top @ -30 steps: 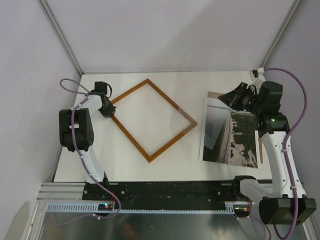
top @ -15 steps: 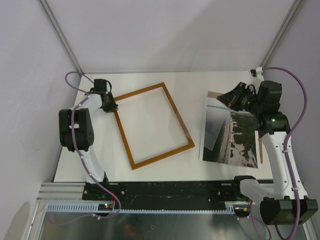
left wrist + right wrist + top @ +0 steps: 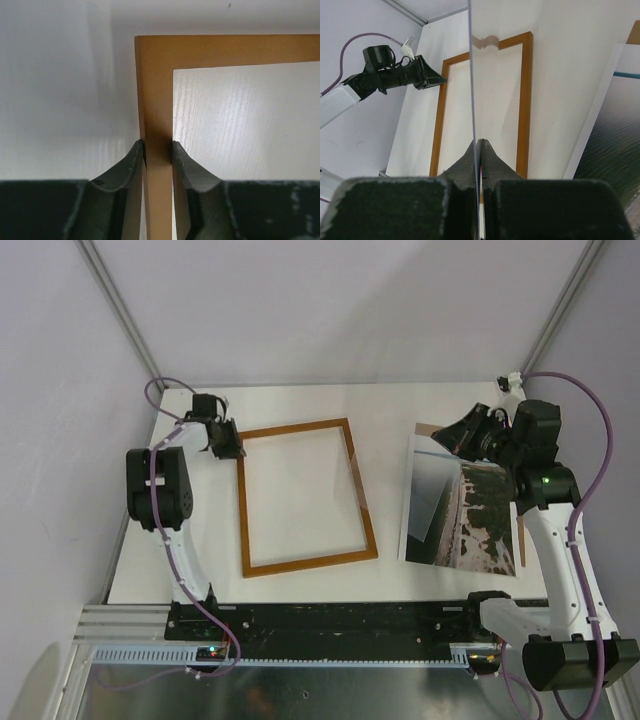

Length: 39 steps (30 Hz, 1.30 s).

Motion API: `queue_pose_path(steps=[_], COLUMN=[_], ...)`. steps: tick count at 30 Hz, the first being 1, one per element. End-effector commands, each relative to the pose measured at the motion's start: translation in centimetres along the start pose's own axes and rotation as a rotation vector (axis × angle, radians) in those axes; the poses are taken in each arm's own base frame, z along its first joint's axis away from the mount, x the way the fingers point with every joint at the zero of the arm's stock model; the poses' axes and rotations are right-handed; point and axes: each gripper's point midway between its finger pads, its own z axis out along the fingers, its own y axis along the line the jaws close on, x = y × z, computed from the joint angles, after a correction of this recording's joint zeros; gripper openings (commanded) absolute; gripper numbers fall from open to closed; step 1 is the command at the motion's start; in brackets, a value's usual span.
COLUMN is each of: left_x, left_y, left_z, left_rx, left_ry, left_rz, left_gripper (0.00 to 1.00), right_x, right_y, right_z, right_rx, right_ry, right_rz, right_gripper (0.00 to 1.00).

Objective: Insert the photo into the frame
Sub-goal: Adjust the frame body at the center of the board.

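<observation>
The frame (image 3: 295,427), a thin wooden rectangle, lies flat on the white table, left of centre. My left gripper (image 3: 236,450) is shut on its left rail (image 3: 155,100) just below the far-left corner, one finger on each side of the rail (image 3: 158,147). The photo (image 3: 480,520), dark water beside pale land, lies at the right. My right gripper (image 3: 450,438) hovers over the photo's far-left corner, shut (image 3: 479,142) on the edge of a clear sheet (image 3: 432,490) held tilted above the photo. In the right wrist view the frame (image 3: 524,100) shows through that sheet (image 3: 500,75).
A brown backing board (image 3: 521,545) peeks out from under the photo at its right edge. The table's near edge (image 3: 300,598) runs just below the frame. White walls close in the table on the left, right and far sides.
The frame has swung clockwise from a diamond to nearly square with the table, led by my left gripper at its corner. The right gripper and clear sheet have stayed put.
</observation>
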Motion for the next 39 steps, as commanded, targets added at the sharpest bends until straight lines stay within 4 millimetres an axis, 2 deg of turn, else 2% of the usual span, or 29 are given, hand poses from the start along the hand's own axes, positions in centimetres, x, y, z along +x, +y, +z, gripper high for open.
queue_pose_path(steps=[1,6,14,22,26,28,34,39], left_x=[-2.6,-2.8,-4.7,-4.6,-4.7,-5.0,-6.5,-8.8], left_y=[-2.3,-1.8,-1.9,-1.4,-0.7,-0.4,0.6,1.7], left_z=[-0.3,0.6,1.4,2.7,2.6,2.5,1.4,-1.2], left_rx=[0.106,0.088,0.080,0.059,0.017,-0.002,-0.083,-0.194], left_ry=[-0.053,-0.041,-0.054,-0.023,-0.030,-0.040,-0.090,-0.177], left_rz=[0.067,0.075,0.092,0.077,0.073,0.073,0.063,0.037], left_gripper=[0.00,0.00,0.00,0.02,0.10,0.17,0.51,0.72], right_x=[-1.8,-1.7,-1.6,-1.7,-1.7,-1.8,-2.1,-2.8], right_y=[1.6,1.6,1.5,1.4,1.3,1.3,1.1,1.0], right_z=[-0.5,-0.2,0.2,0.2,0.3,0.3,0.4,0.0], right_rx=[-0.029,-0.023,-0.015,-0.001,0.004,0.006,0.020,0.044], right_ry=[-0.054,-0.045,-0.037,-0.040,-0.038,-0.040,-0.044,-0.059], right_rz=[-0.052,-0.054,-0.051,-0.046,-0.046,-0.048,-0.054,-0.064], right_gripper=[0.00,0.00,0.00,0.00,0.00,0.00,0.00,0.00])
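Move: The left hand already pinches the left rail of the frame near its far-left corner, which lies some 6 cm ahead. The middle of the frame is about 15 cm to this hand's right and 12 cm back, level with the fingers. The photo lies beyond the frame, roughly 53 cm right and 14 cm back. From the right hand, the frame's middle is about 34 cm left, 5 cm ahead and 31 cm below. Keeping its pinch on the left rail, the left hand drags the frame forward over the board by about 4 cm, sinking a centimetre and turning it a few degrees clockwise. It stops there, then opens its fingers wide and lets go of the rail, easing about 2 cm left while still low beside it. ##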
